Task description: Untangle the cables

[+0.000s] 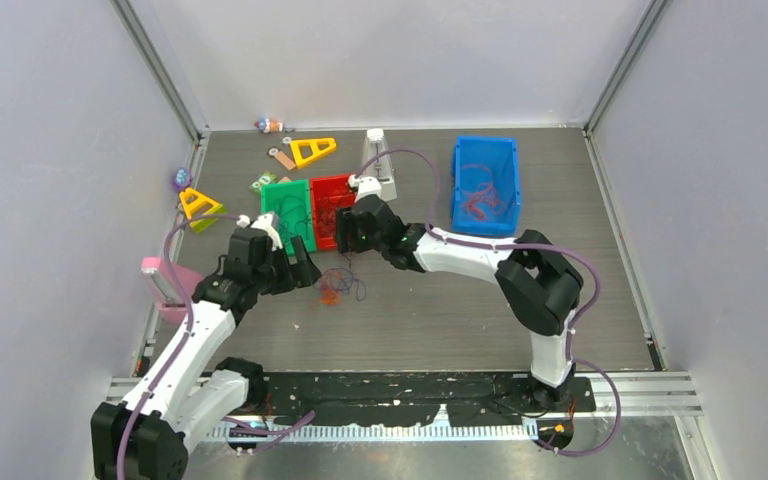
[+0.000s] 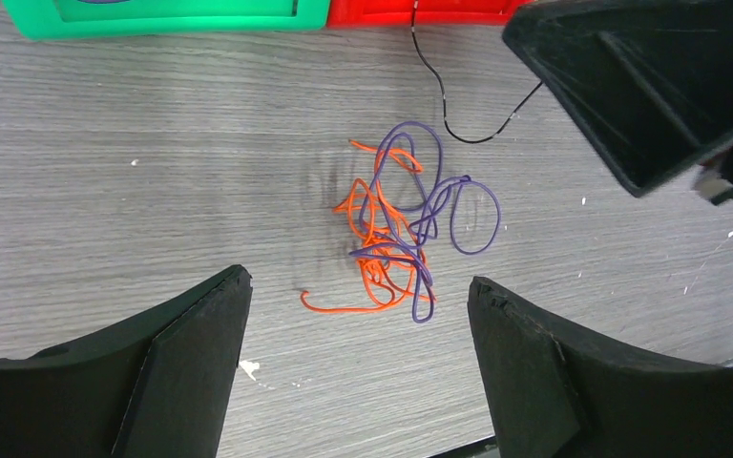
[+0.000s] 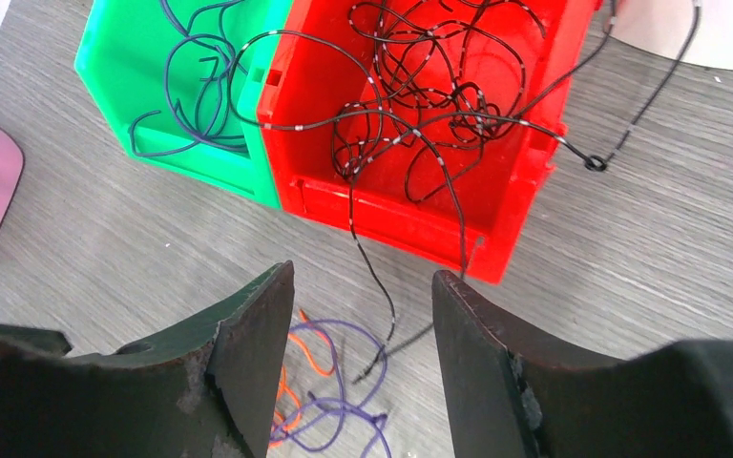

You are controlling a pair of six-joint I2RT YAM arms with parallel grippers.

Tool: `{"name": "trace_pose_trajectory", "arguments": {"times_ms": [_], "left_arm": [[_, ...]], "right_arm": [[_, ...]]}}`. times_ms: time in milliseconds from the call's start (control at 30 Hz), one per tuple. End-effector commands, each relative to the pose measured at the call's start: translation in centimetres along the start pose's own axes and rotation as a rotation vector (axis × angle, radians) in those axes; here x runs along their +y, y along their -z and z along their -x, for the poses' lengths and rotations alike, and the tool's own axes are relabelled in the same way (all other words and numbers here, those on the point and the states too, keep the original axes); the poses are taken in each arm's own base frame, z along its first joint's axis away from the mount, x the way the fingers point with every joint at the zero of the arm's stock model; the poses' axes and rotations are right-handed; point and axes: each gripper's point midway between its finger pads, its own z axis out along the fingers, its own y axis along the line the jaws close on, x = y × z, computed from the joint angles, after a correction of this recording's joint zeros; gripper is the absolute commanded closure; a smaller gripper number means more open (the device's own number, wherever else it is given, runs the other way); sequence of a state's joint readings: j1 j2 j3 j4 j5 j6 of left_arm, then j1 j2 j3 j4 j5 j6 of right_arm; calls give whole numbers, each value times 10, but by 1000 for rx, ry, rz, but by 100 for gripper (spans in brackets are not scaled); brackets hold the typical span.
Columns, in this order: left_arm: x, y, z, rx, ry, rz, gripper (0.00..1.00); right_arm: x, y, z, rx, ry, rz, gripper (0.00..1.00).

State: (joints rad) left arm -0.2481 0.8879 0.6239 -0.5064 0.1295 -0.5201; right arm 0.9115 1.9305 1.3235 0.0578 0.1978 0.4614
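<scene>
A small clump of orange and purple cables [image 1: 338, 288] lies on the grey table just in front of the bins. In the left wrist view the clump [image 2: 396, 229] sits a little beyond my left gripper [image 2: 358, 286], whose jaws stand wide apart and empty. My right gripper [image 3: 363, 277] hovers open over the front of the red bin [image 3: 401, 215], with nothing between its jaws. The red bin is full of black cables [image 3: 420, 86]. One black strand [image 3: 374, 277] hangs over its front wall onto the table, ending by the clump [image 3: 344, 401]. Dark purple cables [image 3: 191, 95] lie in the green bin [image 3: 200, 157].
A blue bin [image 1: 460, 160] with orange-red cables [image 1: 480, 195] stands at the back right. Yellow triangular pieces [image 1: 312, 150] [image 1: 198, 203], a white stand [image 1: 380, 160] and small toys [image 1: 270, 125] lie along the back and left. A pink object [image 1: 165, 285] sits by my left arm.
</scene>
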Motion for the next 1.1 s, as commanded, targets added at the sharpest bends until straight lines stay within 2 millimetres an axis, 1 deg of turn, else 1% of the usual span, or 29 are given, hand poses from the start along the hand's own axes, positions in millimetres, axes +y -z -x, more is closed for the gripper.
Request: {"name": "trace_pose_trajectory", "arguments": {"times_ms": [0, 100, 167, 200, 267, 367, 500, 600, 633, 700, 733, 767, 800, 833, 867, 933, 1067], "left_arm": [[-14, -8, 5, -23, -19, -61, 16], [-15, -14, 0, 1, -29, -59, 18], [-15, -18, -2, 5, -30, -59, 20], [-15, -19, -3, 5, -31, -58, 21], [-15, -22, -4, 10, -33, -58, 24], [-15, -25, -6, 16, -35, -59, 29], [-15, -24, -6, 15, -36, -61, 34], [-16, -23, -5, 9, -38, -64, 36], [-16, -23, -5, 9, -37, -66, 37], [-16, -23, -6, 12, -38, -67, 38], [-16, -23, -7, 14, -38, -69, 39], [-16, -23, -7, 15, -37, -69, 39], [-16, -23, -8, 16, -37, -72, 40], [-17, -23, -8, 18, -38, -74, 41], [-17, -23, -9, 18, -38, -77, 42], [-19, -23, -9, 20, -38, -89, 45], [-20, -26, -11, 34, -38, -98, 47]], "right_arm": [[12, 37, 45, -109, -8, 56, 39], [1, 42, 39, -96, -29, 40, 38], [-7, 45, 28, -78, -41, 37, 37], [-8, 46, 26, -76, -48, 39, 37], [-10, 44, 16, -60, -57, 47, 38], [-5, 35, 2, -28, -81, 82, 38], [4, 23, -4, -14, -110, 125, 39], [11, 15, -3, -7, -113, 151, 50], [15, 11, -2, -5, -113, 163, 52], [20, 5, 1, -3, -112, 174, 60], [21, 3, 1, -1, -112, 176, 68], [23, 0, 5, -5, -110, 178, 81], [23, -2, 7, -6, -108, 170, 86], [25, -3, 13, -18, -101, 170, 92], [23, -4, 16, -20, -88, 156, 93], [24, -8, 34, -50, -73, 138, 94], [14, -20, 59, -70, -50, 90, 95]]}}
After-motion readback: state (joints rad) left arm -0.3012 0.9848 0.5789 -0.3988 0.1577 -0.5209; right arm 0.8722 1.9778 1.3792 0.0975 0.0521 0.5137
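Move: The black cable strand sagging out of the red box hangs by the right fingertips, about 2 cm back and 3 cm below. From this hand, the red box's middle is roughly 11 cm ahead, 2 cm left and 9 cm down, with the green box 13 cm left and 10 cm ahead. The purple-orange tangle lies some 4 cm ahead of the left hand, 6 cm right and 11 cm down. Swinging right and up about 3 cm, the open right hand then dips some 5 cm, easing back, and comes left to shut its fingers on the black cable strand, pinching it; it then carries the strand forward, left and up about 4 cm towards the red box. The left hand sinks roughly 2.5 cm and shifts 2 cm right towards the purple-orange tangle, its fingers narrowing but still open. ##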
